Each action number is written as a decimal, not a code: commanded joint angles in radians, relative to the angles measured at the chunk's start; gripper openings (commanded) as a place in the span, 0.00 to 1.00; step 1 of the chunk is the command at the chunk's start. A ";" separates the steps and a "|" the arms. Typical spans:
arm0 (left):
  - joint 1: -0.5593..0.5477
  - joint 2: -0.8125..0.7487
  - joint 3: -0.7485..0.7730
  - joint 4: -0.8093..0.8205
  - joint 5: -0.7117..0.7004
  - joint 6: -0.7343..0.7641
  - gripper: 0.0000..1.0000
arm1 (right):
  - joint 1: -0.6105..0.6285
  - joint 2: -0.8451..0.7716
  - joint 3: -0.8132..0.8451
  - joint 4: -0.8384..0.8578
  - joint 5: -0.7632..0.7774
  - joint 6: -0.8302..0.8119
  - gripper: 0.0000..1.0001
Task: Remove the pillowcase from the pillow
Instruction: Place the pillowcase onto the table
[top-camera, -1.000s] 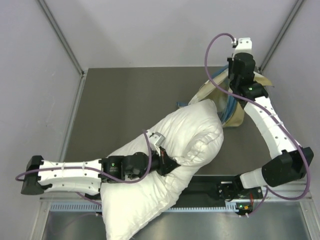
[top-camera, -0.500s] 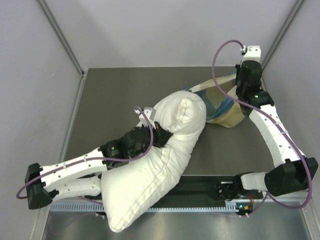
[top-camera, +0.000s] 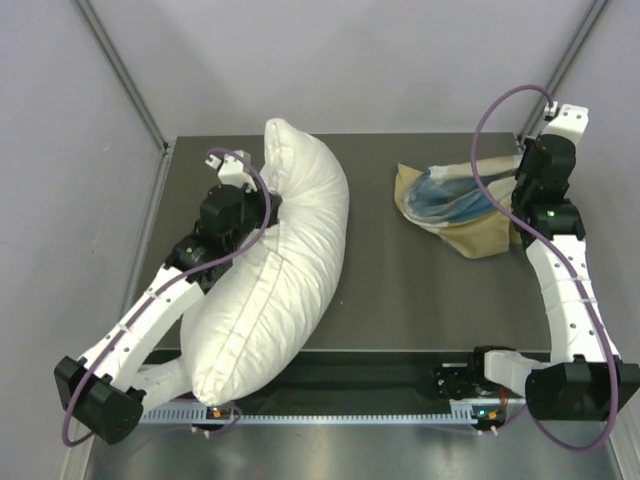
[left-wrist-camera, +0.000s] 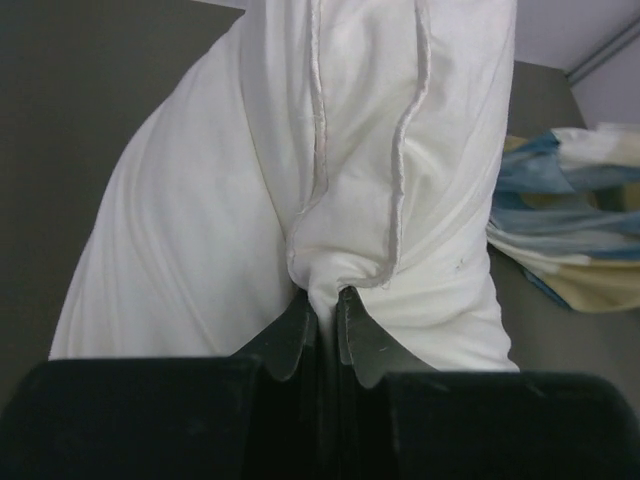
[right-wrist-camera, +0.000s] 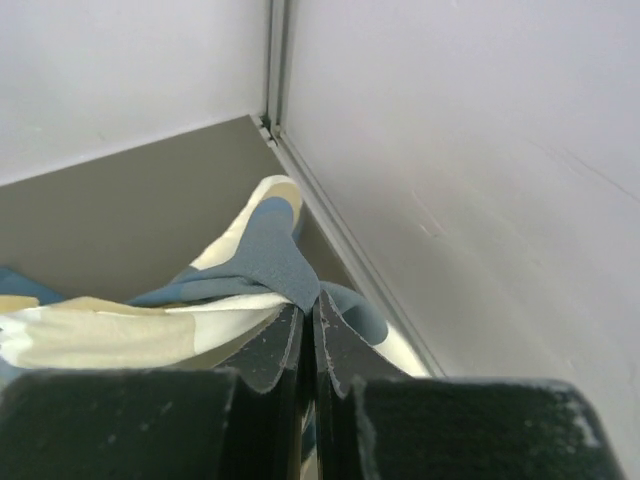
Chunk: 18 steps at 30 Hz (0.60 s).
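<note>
The plain white pillow (top-camera: 290, 260) lies bare on the left half of the table, running from the back edge to the near rail. My left gripper (top-camera: 262, 205) is shut on a pinch of its fabric near the far end, and the seam bunches at the tips (left-wrist-camera: 322, 300). The checked pillowcase (top-camera: 450, 205) sits crumpled at the back right, apart from the pillow, and also shows at the right of the left wrist view (left-wrist-camera: 575, 250). My right gripper (top-camera: 530, 165) is shut on a blue fold of the pillowcase (right-wrist-camera: 265, 250), close to the right wall.
Grey enclosure walls (right-wrist-camera: 450, 150) meet at a corner just beyond the right gripper. A dark table top (top-camera: 400, 290) lies between pillow and pillowcase. A toothed rail (top-camera: 400, 412) runs along the near edge by the arm bases. Purple cables loop over both arms.
The left arm swung the pillow left and towards the back, fully out of the pillowcase. The right gripper drew the pillowcase towards the back right corner. Both stayed shut.
</note>
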<state>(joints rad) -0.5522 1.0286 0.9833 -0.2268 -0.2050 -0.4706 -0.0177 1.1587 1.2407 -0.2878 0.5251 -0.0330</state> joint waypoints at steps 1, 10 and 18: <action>0.139 0.051 0.041 -0.155 0.007 0.105 0.00 | -0.014 -0.071 -0.014 -0.010 0.016 0.027 0.01; 0.325 0.191 0.227 -0.143 0.093 0.118 0.00 | -0.014 -0.180 -0.079 -0.111 -0.057 0.143 0.09; 0.325 0.205 0.319 -0.193 0.111 0.125 0.58 | -0.014 -0.235 -0.095 -0.208 -0.201 0.193 0.70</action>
<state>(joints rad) -0.2382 1.2510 1.2465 -0.3515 -0.0677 -0.3748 -0.0223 0.9508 1.1305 -0.4644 0.4007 0.1310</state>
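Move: The right hand still pinches a corner of the pillowcase, whose crumpled middle lies about 10 cm to its left, 4 cm back and some 17 cm below; the table's far right corner is some 16 cm ahead and 8 cm to its right. The left hand still pinches the pillow near its far end, the pillow's middle about 14 cm back, 1 cm left and 8 cm below. From that hand the pillowcase is roughly 48 cm right, 4 cm ahead and 20 cm below. The right hand draws back about 5 cm, then also eases left and sinks by some 2 cm each while its hand tilts left side up about 10 degrees, its fingers opening more and more to let go of the pillowcase over the table. Meanwhile the left hand carries the pinched pillow some 10 cm, equally forward and left and away from the pillowcase, turning slightly counter-clockwise before it stops and its fingers spread about halfway, loosening their pinch on the pillow's seam. ##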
